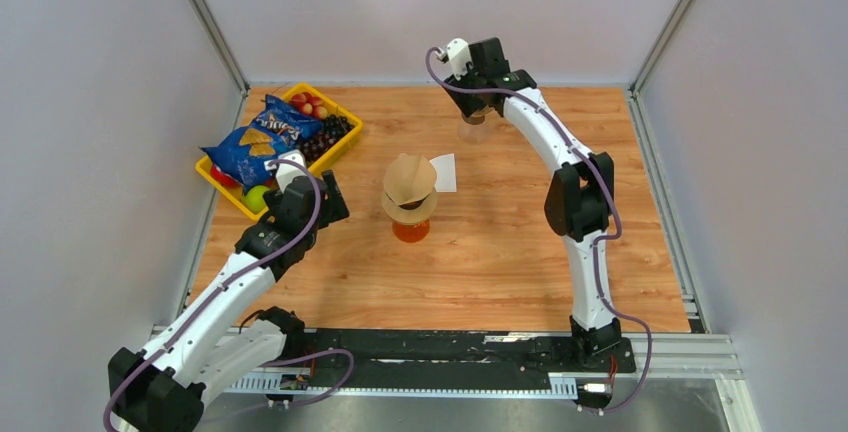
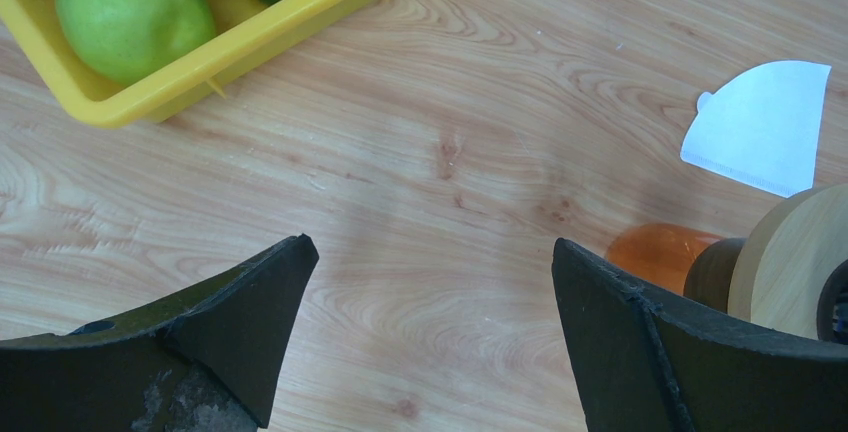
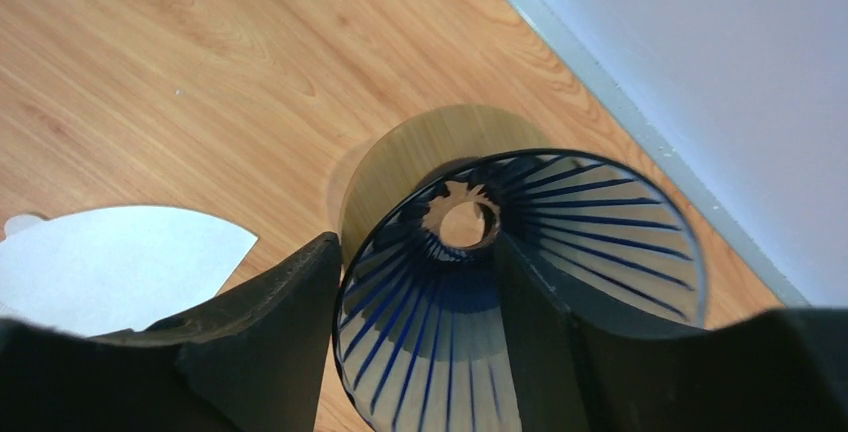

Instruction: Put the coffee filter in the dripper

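A clear ribbed dripper (image 3: 560, 222) on a round wooden base (image 3: 420, 147) stands at the far side of the table (image 1: 500, 252); it also shows in the top view (image 1: 474, 128). My right gripper (image 3: 415, 252) is opening around its wall, one finger inside the cone and one outside. A flat white paper filter (image 1: 443, 172) lies mid-table, seen in the right wrist view (image 3: 110, 262) and left wrist view (image 2: 765, 122). My left gripper (image 2: 430, 252) is open and empty above bare wood, to the left of the filter (image 1: 325, 202).
An orange cup (image 1: 410, 230) carrying a tan wooden ring and a brown cone-shaped filter (image 1: 410, 178) stands beside the white filter. A yellow basket (image 1: 345, 142) with fruit and chip bags sits at the back left. Walls enclose the table.
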Tool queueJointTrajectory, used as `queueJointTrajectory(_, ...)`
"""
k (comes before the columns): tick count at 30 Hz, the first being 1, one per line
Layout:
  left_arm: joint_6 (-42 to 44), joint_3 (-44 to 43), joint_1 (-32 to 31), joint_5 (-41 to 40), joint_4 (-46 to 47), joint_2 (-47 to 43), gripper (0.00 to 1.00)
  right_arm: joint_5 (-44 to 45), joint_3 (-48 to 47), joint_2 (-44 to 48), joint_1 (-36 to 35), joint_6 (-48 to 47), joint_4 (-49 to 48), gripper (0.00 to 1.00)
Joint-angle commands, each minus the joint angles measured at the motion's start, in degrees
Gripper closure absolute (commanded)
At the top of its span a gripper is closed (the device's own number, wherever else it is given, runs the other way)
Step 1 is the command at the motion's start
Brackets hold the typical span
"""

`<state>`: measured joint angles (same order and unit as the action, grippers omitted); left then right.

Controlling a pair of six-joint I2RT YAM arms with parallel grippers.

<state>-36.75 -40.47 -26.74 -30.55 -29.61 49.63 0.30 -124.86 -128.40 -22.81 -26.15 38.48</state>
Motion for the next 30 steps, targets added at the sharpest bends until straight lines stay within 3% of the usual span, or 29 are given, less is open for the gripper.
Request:
queueJointTrajectory(1, 0.71, -1.54, 0.32, 0.16, 1.18, -0.88, 0.0, 2.75, -4.77, 1.62, -0.08, 1.04, -2.14, 0.36)
queueJointTrajectory(9, 0.97, -1.53, 0.34, 0.23, 1.06, -1.52, 0.0, 0.7, -2.58, 8.03, -0.2, 2.6, -3.64, 0.2)
queueJointTrajectory(14, 0.94, -1.46, 0.34, 0.33, 0.98, -2.27, 0.0, -3.26, 2.09, 16.03, -0.14, 7.75, -5.23, 0.01)
queueJointTrajectory(19, 0.8, -1.3, 0.31, 1.23, 1.02, -3.04, 0.0, -5.59, 15.49, 27.4, -0.16, 16.11, -10.04, 0.0)
queueJointTrajectory(24, 0.73, -0.56, 0.37, 2.63, 1.9, -4.3, 0.0, -7.19, 36.89, 42.66, -1.41, 26.42, -17.82, 0.0)
queueJointTrajectory(30, 0.35, -0.77, 0.33, 4.47, 1.81, -4.6, 0.0, 8.66, 58.46, 53.02, -9.41, 39.38, -23.49, 0.01)
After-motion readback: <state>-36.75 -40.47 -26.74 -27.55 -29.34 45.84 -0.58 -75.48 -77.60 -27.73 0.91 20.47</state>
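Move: The right hand, half open at the blue dripper's rim, has the dripper's middle about 2 cm ahead, 3 cm to its right and 3 cm below. The white coffee filter lies flat on the table about 10 cm back, 5 cm left and 17 cm below this hand; the filled dripper on the amber carafe stands roughly 24 cm back and 12 cm left. From the left hand the coffee filter is some 10 cm ahead, 27 cm right and 16 cm below. Upward first, the right hand spreads its half-open fingers fully and clears the blue dripper's rim, climbing about 15 cm. It then sweeps back some 18 cm towards the robot, passing high over the table to the right of the white coffee filter and sinking a few centimetres at the end, while the wrist rolls its left side up by about 30 degrees and turns slightly clockwise. ##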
